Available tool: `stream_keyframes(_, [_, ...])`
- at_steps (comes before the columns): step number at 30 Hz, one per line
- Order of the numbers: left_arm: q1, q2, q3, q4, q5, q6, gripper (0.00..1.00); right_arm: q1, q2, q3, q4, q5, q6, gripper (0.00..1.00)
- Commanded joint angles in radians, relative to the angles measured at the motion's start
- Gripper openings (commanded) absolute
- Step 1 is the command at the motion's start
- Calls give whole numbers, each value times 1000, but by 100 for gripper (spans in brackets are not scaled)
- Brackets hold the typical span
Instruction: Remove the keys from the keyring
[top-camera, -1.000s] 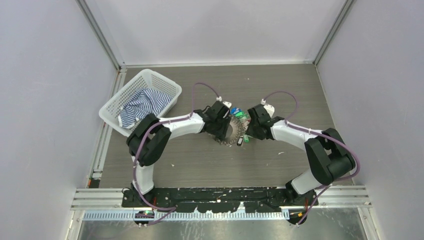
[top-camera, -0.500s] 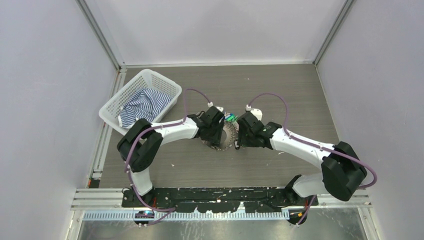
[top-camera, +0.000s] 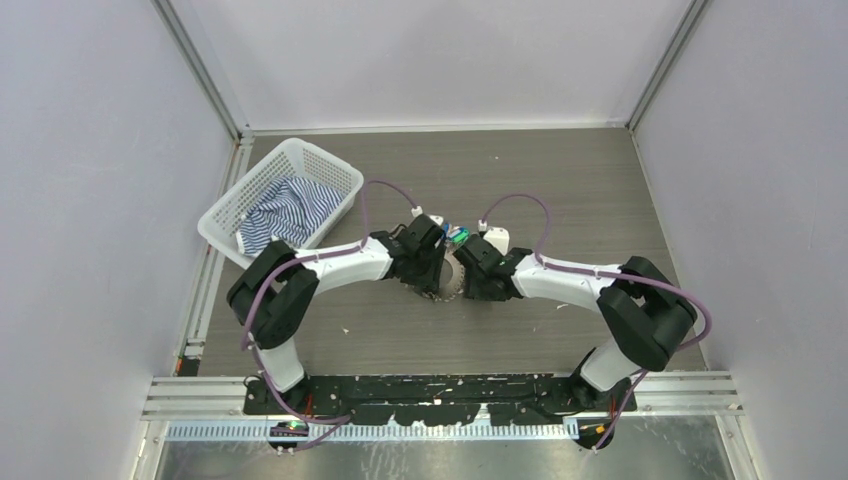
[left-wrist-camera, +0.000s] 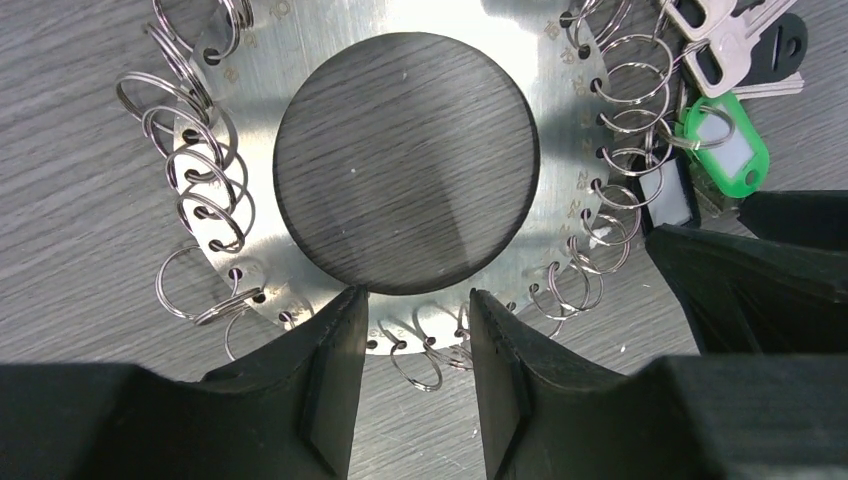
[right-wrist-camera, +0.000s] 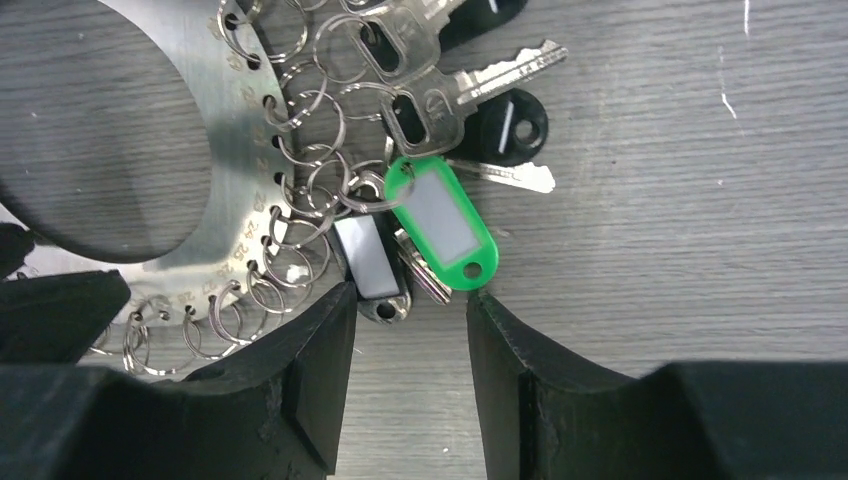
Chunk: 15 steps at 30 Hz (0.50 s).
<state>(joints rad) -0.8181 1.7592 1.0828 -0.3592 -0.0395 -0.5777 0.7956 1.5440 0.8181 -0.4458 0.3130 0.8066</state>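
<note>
The keyring (left-wrist-camera: 565, 170) is a flat silvery disc with an open centre and small split rings round its rim, lying on the table (top-camera: 560, 190). My left gripper (left-wrist-camera: 412, 300) is open, its fingertips (left-wrist-camera: 345, 310) straddling the near rim with only loose split rings between them. The keys (right-wrist-camera: 430, 105) bunch at the ring's side with a green tag (right-wrist-camera: 440, 222) and black tags (right-wrist-camera: 368, 258). My right gripper (right-wrist-camera: 408, 295) is open just short of those tags, nothing between its fingers. From above, both grippers flank the keyring (top-camera: 450, 272), left gripper (top-camera: 430, 272) and right gripper (top-camera: 472, 276).
A white mesh basket (top-camera: 240, 185) holding a blue striped cloth (top-camera: 290, 210) stands at the back left. Walls close in the table on three sides. The right gripper's black fingers (left-wrist-camera: 750, 270) show at the right of the left wrist view.
The right arm has swung left and closed in on the keys beside the ring, its jaws opening wider. The left gripper and the ring have shifted slightly left and nearer.
</note>
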Motion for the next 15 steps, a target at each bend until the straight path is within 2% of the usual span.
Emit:
stream_keyframes(1, [0,-53,-15,7,12,-16,44,25,31,42,35,88,38,50])
stream_keyframes(5, [0,-68,-19,18,27,-17,44,32,40,47,33,104,43,47])
stream_keyframes(8, [0,-82,-9,27,35,-8,44,34,38,36,32,106,51,29])
stream_keyframes(10, [0,-95,4,28,63,-2,45,34,24,26,26,108,53,22])
stream_keyframes(15, [0,-126,32,71,148,50,45,33,-49,-15,47,66,35,18])
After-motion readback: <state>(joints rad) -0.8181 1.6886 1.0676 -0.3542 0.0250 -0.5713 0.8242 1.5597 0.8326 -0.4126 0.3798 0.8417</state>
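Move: The black key tag lies right in front of the right hand, about 1 cm ahead, 1 cm left and 1 cm below its half-open fingers. From that hand, the green tag is some 2 cm ahead and 1 cm right, the nearest silver key about 6 cm ahead and 2 cm right, and the keyring plate's middle about 4 cm ahead and 9 cm left. From the left hand, the black tag lies roughly 7 cm right and 2 cm ahead, slightly below. Ease the right gripper about 1 cm forward and nearly as much left, low over the table, until the near end of the black tag sits between the fingertips, then close them by more than half and pinch it. Meanwhile lift the left gripper, fingers still parted, some 2.5 cm up off the plate's near edge, drifting slightly back and right. ##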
